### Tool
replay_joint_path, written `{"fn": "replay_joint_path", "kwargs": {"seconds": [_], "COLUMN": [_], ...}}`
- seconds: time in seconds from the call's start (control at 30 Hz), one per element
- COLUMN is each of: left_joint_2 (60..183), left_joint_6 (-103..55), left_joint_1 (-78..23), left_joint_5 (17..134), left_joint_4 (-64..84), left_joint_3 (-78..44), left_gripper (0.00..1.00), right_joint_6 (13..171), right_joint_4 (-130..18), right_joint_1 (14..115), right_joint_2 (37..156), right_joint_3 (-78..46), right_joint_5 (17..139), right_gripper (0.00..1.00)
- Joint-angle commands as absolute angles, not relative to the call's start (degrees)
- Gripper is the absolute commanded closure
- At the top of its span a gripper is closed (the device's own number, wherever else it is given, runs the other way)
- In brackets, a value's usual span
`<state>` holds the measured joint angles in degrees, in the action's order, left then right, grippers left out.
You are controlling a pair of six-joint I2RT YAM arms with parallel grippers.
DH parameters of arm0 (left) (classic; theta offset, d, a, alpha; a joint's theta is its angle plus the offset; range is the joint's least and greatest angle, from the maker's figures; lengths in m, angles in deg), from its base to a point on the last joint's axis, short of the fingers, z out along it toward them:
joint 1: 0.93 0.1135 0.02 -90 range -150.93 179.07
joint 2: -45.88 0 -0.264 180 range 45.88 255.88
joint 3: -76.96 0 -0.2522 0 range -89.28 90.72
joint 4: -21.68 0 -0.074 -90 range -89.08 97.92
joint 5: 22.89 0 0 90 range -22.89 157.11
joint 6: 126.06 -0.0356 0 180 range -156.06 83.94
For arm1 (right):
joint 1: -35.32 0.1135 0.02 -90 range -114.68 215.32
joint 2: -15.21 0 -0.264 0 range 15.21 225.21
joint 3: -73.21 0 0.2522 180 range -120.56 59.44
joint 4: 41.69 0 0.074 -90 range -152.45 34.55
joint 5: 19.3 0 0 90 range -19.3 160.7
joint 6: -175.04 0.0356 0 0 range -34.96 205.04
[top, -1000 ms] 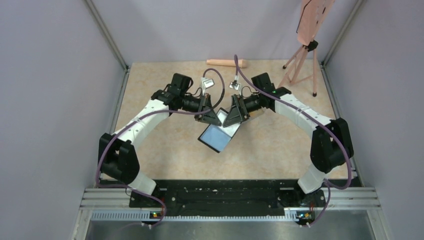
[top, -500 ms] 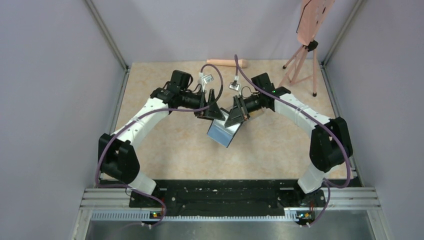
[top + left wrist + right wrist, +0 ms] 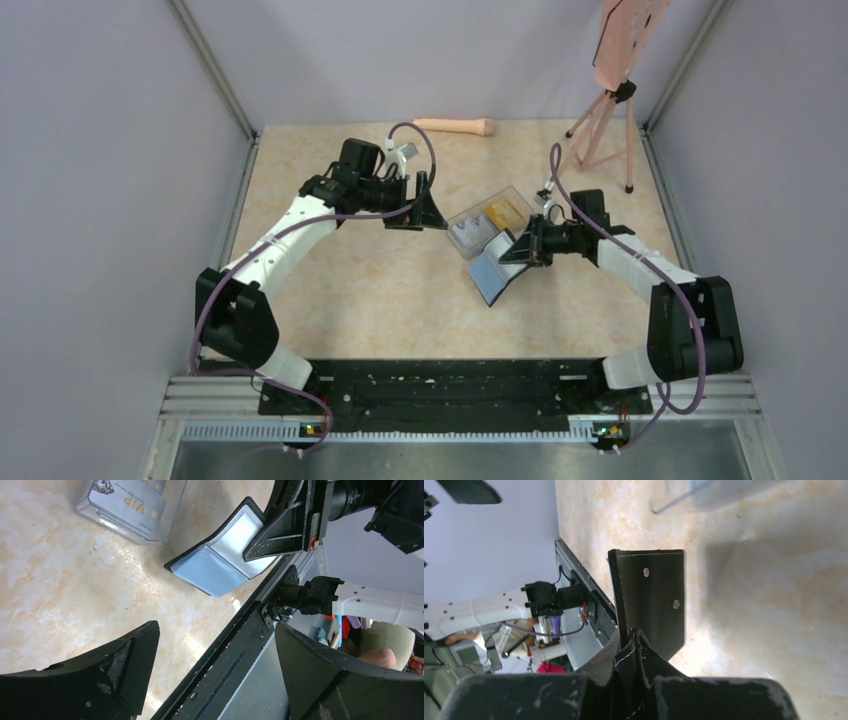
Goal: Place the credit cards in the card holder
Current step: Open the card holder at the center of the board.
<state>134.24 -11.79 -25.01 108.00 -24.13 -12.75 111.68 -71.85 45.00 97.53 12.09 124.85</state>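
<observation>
The card holder [image 3: 489,272] hangs open, black outside and blue-grey inside, with my right gripper [image 3: 518,251] shut on its upper edge. In the right wrist view its black cover [image 3: 655,595] runs out from between the closed fingers of the right gripper [image 3: 637,639]. The credit cards lie in a clear plastic box [image 3: 490,222]: a yellow-orange one [image 3: 507,210] and a grey-white one [image 3: 466,236]. My left gripper [image 3: 428,213] stands open and empty, left of the box. The left wrist view shows the card holder [image 3: 220,557] and a grey card printed VIP [image 3: 127,502].
A pink cylinder [image 3: 455,126] lies by the back wall. A tripod [image 3: 600,130] carrying a pink board stands at the back right. The black base rail [image 3: 450,385] runs along the near edge. Grey walls close in both sides.
My left gripper opened, let go of the card holder and moved slightly toward the back wall. My right gripper shut on it and carried it right and nearer, uncovering the clear box.
</observation>
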Motion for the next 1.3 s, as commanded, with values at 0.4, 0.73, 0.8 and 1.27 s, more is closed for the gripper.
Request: {"fn": "replay_joint_path", "kwargs": {"seconds": [0.4,0.73,0.8,1.27], "left_joint_2": [138.11,139.99,140.27,147.55], "left_joint_6": [-10.64,-7.32,-7.17,-2.37], "left_joint_1": [-25.02,-25.02,-25.01,-25.09], "left_joint_5": [108.77,108.00,106.40,100.41], "left_joint_4": [-23.54,-20.26,-21.07,-25.06], "left_joint_3": [-7.23,-7.64,-7.56,-6.18], "left_gripper": [0.10,0.10,0.10,0.09], "right_joint_6": [120.00,118.67,118.09,110.90], "right_joint_4": [-62.34,-70.67,-73.68,-90.10], "right_joint_1": [35.70,33.56,33.53,33.52], "right_joint_2": [90.59,88.38,87.34,80.59], "right_joint_3": [29.80,30.95,30.22,17.39], "right_joint_5": [105.51,97.20,94.42,82.81], "right_gripper": [1.00,0.41,0.31,0.22]}}
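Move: The right hand still pinches the opened card holder near its right edge. The bare spot where the holder's middle is to lie is about 11 cm below, 6 cm back and 4 cm to the hand's right; the card box sits some 11 cm ahead, 4 cm left and 12 cm below. From the open, empty left hand the card box is roughly 4 cm ahead, 15 cm right and 18 cm below, the holder's spot about 12 cm back, 24 cm right and 19 cm below. Still gripping the open card holder, the right hand lowers it about 10 cm onto the bare table nearer the robot than the card box while carrying it some 9 cm to the right and turning clockwise, then opens its fingers wide, lets go and backs off farther right with a slight rise. Meanwhile the left hand, empty and wide open, eases forward and then sinks with its fingers tipping steeper, closing in on the card box without touching it. ##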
